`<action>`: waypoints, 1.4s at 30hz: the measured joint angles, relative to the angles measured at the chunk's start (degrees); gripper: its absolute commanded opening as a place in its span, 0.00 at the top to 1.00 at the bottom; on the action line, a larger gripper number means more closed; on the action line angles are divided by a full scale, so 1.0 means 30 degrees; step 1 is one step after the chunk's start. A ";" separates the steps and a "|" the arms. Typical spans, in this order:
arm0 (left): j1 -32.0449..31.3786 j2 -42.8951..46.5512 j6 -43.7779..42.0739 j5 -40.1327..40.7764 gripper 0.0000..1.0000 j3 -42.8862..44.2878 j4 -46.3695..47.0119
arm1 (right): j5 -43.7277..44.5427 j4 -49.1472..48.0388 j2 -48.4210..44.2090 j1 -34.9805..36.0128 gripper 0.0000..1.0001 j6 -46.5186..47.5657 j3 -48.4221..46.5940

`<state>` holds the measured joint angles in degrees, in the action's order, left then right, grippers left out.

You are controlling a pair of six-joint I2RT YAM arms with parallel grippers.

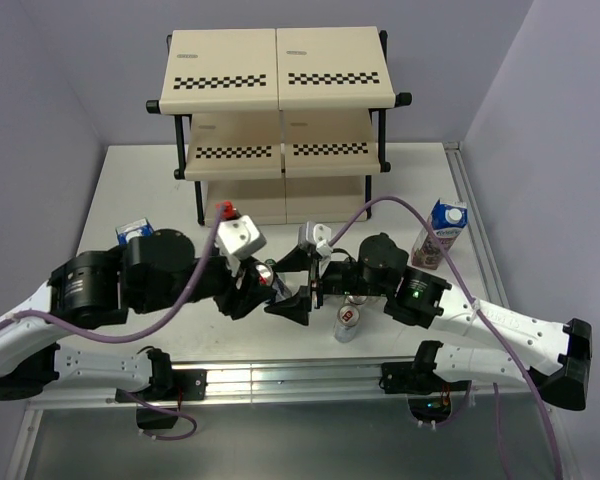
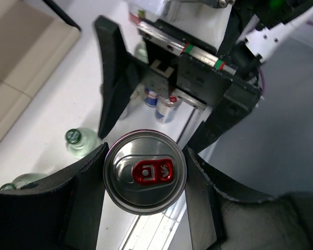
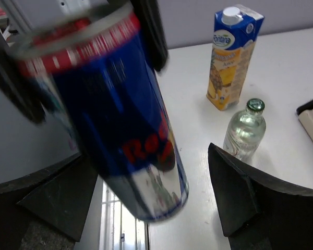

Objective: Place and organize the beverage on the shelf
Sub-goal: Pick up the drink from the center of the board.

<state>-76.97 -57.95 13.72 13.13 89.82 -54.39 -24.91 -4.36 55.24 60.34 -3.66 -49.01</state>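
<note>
My left gripper is shut on a slim silver-blue-red can, its fingers pressed on both sides of the rim. In the top view this can hangs above the table's front middle, between the two arms. My right gripper is open around the same can's lower body, with a clear gap to its right finger. The cream shelf stands at the back with bare tiers. A second can stands under the right arm.
A purple carton stands at the right. A yellow pineapple carton and a green-capped bottle stand on the left side. Two more cans and two bottles sit below the arms.
</note>
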 measured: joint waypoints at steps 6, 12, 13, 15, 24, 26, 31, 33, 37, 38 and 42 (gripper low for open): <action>0.0007 -0.1683 -0.1188 -0.1829 1.00 0.0627 0.0044 | -0.0146 0.0408 -0.0357 0.0634 0.23 0.1647 -0.0197; 0.0007 -0.1727 -0.1443 -0.1967 1.00 0.0685 0.0495 | -0.0882 0.0736 -0.0729 0.0678 0.28 0.2244 -0.0197; 0.0007 -0.1741 -0.1537 -0.2011 1.00 0.0736 0.0495 | -0.0998 0.0823 -0.0729 0.0678 0.28 0.2339 -0.0197; 0.0066 -0.1800 -0.1705 -0.2244 1.00 0.0933 0.0452 | -0.1122 0.1246 -0.0729 0.0678 0.28 0.2572 -0.0211; 0.0459 -0.2863 -0.2208 -0.3351 1.00 0.2127 -0.0015 | -0.1195 0.3213 -0.0750 0.0678 0.31 0.3548 -0.0801; 0.0539 -0.3053 -0.2310 -0.3548 1.00 0.2266 -0.0328 | -0.1129 0.3490 -0.0780 0.0678 0.31 0.3694 -0.0801; 0.0685 -0.3337 -0.2477 -0.3949 1.00 0.2346 -0.0954 | -0.0809 0.4306 -0.0918 0.0678 0.32 0.4087 -0.0831; 0.0707 -0.3402 -0.2572 -0.4087 1.00 0.2353 -0.1137 | -0.0685 0.4670 -0.0933 0.0678 0.32 0.4218 -0.0911; 0.0721 -0.3636 -0.2790 -0.4277 1.00 0.2470 -0.1268 | -0.0525 0.5370 -0.0925 0.0678 0.34 0.4408 -0.1173; 0.0729 -0.3708 -0.2849 -0.4299 1.00 0.2543 -0.1275 | -0.0510 0.5428 -0.0925 0.0678 0.34 0.4459 -0.1202; 0.0787 -0.3818 -0.2936 -0.4473 1.00 0.2594 -0.1377 | -0.0474 0.5785 -0.0889 0.0678 0.28 0.4597 -0.1341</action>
<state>-74.61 -69.41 4.91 -0.30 97.60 -58.52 -26.33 12.99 52.58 62.37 10.13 -53.04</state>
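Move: Hanging in the left fingers, gripped near its top, the drink can has its middle about 3 cm left of the right hand point, 4 cm above it and 1 cm back. The right hand's open gap lies from the left hand some 4 cm right, 7 cm below and 1 cm ahead. On the table, roughly 20 cm below the right hand, a standing can is 12 cm right and 2 cm ahead, and a glass bottle 12 cm ahead and 2 cm left. Bringing the drink can rightwards about 4.5 cm and slightly down, deeper between the right hand's fingers, the left hand keeps its grip and turns some 15 degrees clockwise. The right hand draws back, then eases right and down, about 2 cm each way, fingertips tipping down as its fingers close from wide to roughly two thirds around the can's lower half; a firm grip there isn't seen. ##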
